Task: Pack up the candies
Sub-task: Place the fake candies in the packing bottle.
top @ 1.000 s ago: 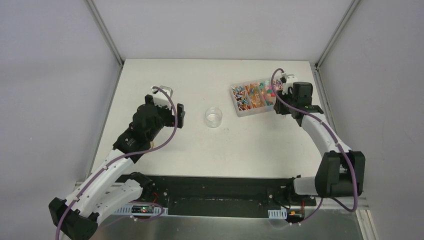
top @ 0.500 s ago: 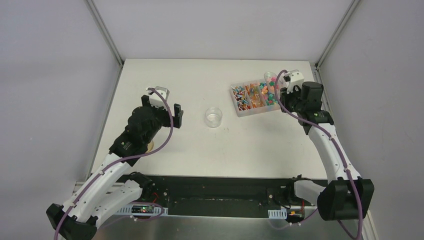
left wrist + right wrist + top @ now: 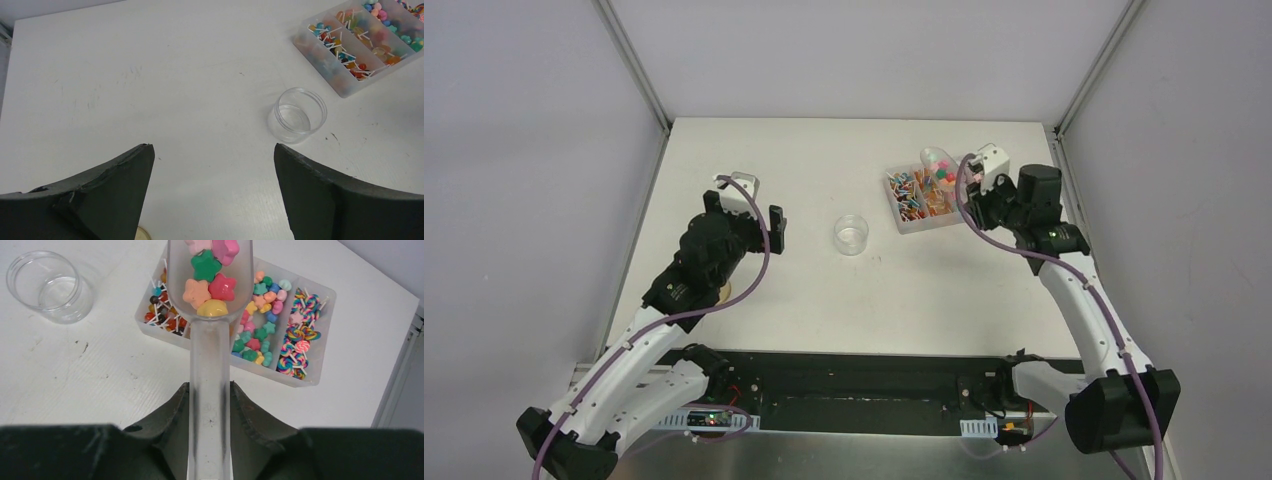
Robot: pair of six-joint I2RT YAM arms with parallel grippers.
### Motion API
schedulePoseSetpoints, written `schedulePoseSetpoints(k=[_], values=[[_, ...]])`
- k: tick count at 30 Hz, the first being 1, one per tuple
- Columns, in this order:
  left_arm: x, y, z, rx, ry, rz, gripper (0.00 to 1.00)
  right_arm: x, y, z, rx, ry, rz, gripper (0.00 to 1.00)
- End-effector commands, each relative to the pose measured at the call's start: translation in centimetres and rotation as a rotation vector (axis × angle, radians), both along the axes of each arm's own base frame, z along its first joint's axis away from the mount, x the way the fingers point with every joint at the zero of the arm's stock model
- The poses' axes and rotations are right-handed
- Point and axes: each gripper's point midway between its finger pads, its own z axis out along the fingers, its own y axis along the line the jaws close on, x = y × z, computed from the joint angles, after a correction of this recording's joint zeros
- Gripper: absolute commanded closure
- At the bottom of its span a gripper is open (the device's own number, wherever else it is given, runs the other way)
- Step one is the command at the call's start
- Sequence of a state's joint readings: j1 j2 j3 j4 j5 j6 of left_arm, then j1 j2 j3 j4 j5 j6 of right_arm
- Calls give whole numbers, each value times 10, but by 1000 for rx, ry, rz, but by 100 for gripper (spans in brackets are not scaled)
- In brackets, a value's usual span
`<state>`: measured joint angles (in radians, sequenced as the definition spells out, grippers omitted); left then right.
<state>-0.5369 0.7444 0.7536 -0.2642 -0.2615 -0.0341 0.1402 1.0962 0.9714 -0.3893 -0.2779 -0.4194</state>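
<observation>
The candies are tiny multicoloured stars and drops. A few of them (image 3: 210, 277) lie in the bowl of a clear plastic scoop (image 3: 209, 355). More candies (image 3: 260, 315) fill a clear divided tray (image 3: 904, 223) at the back right. My right gripper (image 3: 210, 385) is shut on the scoop's handle and holds the loaded bowl (image 3: 936, 160) above the tray. An empty clear round jar (image 3: 852, 234) stands mid-table; it also shows in the left wrist view as the jar (image 3: 297, 115). My left gripper (image 3: 212, 147) hangs open left of the jar, nothing between its fingers.
A round wooden lid (image 3: 724, 292) lies on the table under the left arm; the lid's edge (image 3: 142, 234) peeks out by the left finger. Lollipops and swirl sweets fill the tray's other compartments (image 3: 300, 347). Walls and metal posts bound the table on three sides.
The right gripper has lifted the scoop out of the tray with candies in it and swung it left. The left arm has shifted slightly left.
</observation>
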Motion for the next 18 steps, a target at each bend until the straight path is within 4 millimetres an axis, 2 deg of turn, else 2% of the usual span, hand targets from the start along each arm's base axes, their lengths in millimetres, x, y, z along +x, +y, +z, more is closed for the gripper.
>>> schedulePoseSetpoints(k=[1, 7, 10, 13, 18], values=[[-1, 3, 15, -21, -62, 12, 8, -6, 25, 26, -35, -74, 132, 100], [-5, 8, 22, -34, -92, 24, 8, -26, 60, 20, -141, -99, 321, 100], [-4, 9, 24, -35, -99, 30, 8, -33, 72, 10, -212, -70, 385, 100], [-4, 9, 23, -32, -97, 30, 9, -40, 82, -4, -313, -40, 440, 100], [-4, 12, 23, -27, -101, 40, 9, -40, 94, -17, -390, -5, 468, 100]])
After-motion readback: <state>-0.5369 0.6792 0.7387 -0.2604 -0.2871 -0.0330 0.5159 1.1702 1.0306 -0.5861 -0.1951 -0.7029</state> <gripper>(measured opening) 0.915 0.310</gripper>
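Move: The right hand holds the loaded scoop, its bowl about 8 cm ahead and 5 cm left of the hand. The packing bottle, a clear open jar, stands about 19 cm to that hand's left, 3 cm nearer the base and some 18 cm below. The candy box lies below, its middle about 5 cm ahead and 1 cm right. From the left hand the packing bottle is about 16 cm right, 4 cm ahead and 21 cm down. Leftward and back towards the robot, sinking slightly, the right hand carries the scoop of star candies off from above the candy box towards the packing bottle, roughly 10 cm in all. On the way the wrist swings nearly 30 degrees counter-clockwise and rolls its left side down a little, while the fingers keep their hold on the handle. ##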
